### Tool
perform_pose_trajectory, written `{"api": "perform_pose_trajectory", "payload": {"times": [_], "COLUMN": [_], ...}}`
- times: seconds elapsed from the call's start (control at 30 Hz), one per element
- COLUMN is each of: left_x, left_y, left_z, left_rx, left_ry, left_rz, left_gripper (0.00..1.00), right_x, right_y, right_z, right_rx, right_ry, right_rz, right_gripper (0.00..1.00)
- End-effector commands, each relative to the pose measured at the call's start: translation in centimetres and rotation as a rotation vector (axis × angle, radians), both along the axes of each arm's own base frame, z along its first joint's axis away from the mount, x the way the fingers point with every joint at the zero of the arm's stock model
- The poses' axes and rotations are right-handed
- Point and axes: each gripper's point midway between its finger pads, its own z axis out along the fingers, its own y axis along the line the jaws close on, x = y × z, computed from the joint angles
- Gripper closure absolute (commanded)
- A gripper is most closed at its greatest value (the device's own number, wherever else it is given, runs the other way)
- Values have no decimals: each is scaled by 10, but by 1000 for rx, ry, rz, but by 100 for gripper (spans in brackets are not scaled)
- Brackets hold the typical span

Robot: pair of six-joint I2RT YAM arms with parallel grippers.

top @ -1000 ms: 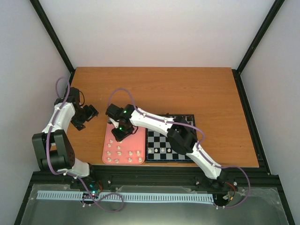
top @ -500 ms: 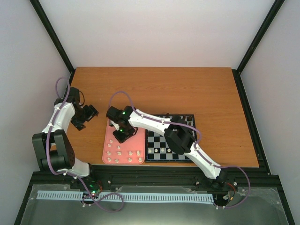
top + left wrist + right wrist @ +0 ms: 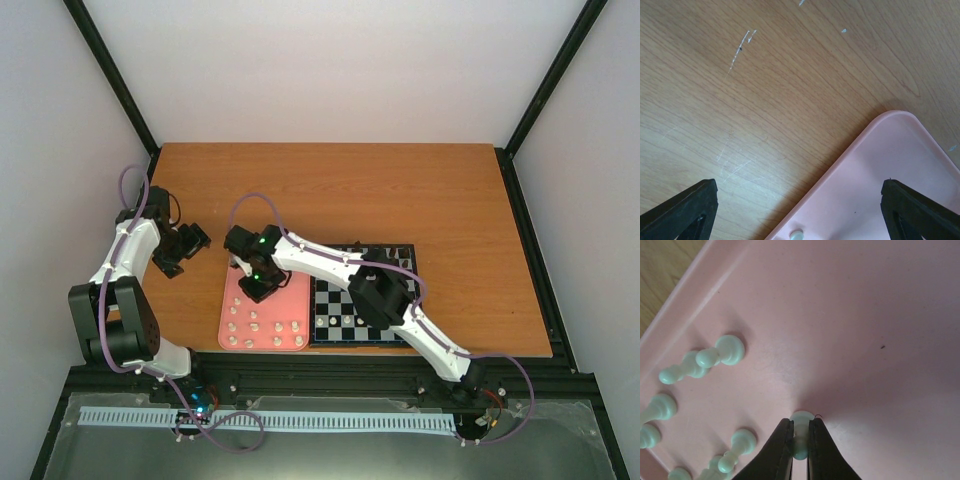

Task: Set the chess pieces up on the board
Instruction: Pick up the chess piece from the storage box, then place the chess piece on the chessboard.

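My right gripper is shut on a cream-white chess piece that stands on the pink tray. Other cream-white chess pieces lie and stand to its left on the tray. From above, the right gripper is over the tray's far left part, and several pieces stand in rows near the tray's front. The board lies just right of the tray, with a few white pieces on its near row. My left gripper is open over the tabletop at the tray's corner.
The pink tray touches the board's left side. The left arm is folded at the table's left edge, its gripper left of the tray. One piece shows at the bottom of the left wrist view.
The right gripper's jaws have closed on the chess piece on the tray, and the wrist has shifted slightly down. The left arm has not moved.
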Motion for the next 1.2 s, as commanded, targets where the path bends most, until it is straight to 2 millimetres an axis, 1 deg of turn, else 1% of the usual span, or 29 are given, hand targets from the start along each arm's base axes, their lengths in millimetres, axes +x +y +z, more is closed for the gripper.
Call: {"api": "perform_pose_trajectory", "payload": {"times": [0.0, 0.07, 0.13, 0.17, 0.23, 0.33, 0.4, 0.5, 0.53, 0.6, 0.7, 0.83, 0.97, 1.17], "left_x": [7, 7, 7, 8, 8, 9, 9, 10, 10, 10, 9, 9, 9, 8], "left_y": [2, 1, 1, 1, 1, 0, 1, 1, 0, 0, 0, -1, -2, -2], "left_z": [7, 8, 8, 8, 8, 7, 7, 7, 7, 6, 6, 6, 6, 5], "left_rx": [-9, -11, -12, -11, -12, -17, -17, -19, -18, -20, -20, -21, -29, -27], "left_ry": [-24, -26, -26, -27, -25, -24, -24, -22, -22, -19, -18, -23, -24, -24], "left_rz": [4, 1, -2, -2, -2, -3, -3, -3, -5, -6, -6, -11, -13, -13], "left_gripper": [0, 0, 0, 0, 0, 0, 0, 0, 0, 0, 0, 0, 0, 0], "right_x": [11, 17, 25, 28, 36, 38, 36, 24, 18, 9, -3, -15, -23, -36], "right_y": [-9, -22, -38, -49, -78, -126, -159, -204, -217, -236, -254, -272, -280, -284], "right_z": [22, 33, 56, 61, 70, 76, 75, 64, 60, 54, 49, 40, 37, 31], "right_rx": [-14, -16, 8, 5, -14, -54, -79, -130, -149, -176, -198, -230, -231, -217], "right_ry": [-74, -97, -129, -139, -165, -181, -173, -151, -146, -134, -131, -127, -117, -76], "right_rz": [-22, -60, -112, -136, -193, -272, -328, -396, -410, -434, -468, -504, -520, -521], "right_gripper": [97, 97, 97, 97, 97, 97, 97, 97, 97, 97, 97, 97, 97, 97]}}
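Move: The right fingers are already shut on a chess piece in the storage box. The empty square it is bound for, next in the near row on the board, lies about 28 cm right, 5 cm back and 2 cm below. The last piece placed there stands some 25 cm right and 5 cm back. Still boxed, one piece stands about 4 cm left, level; another 3 cm back, 1 cm left. From the left hand, that square is roughly 46 cm right, 13 cm back, 9 cm below. Keeping the chess piece pinched, the right hand lifts it out of the storage box, rising some 7–8 cm as it sweeps about 28 cm right towards the empty square beside the row on the board. It arcs slightly forward first, then draws back and sinks 4–5 cm, slowing, while the wrist turns nearly 30 degrees clockwise and brings the fingers closer to plumb. ##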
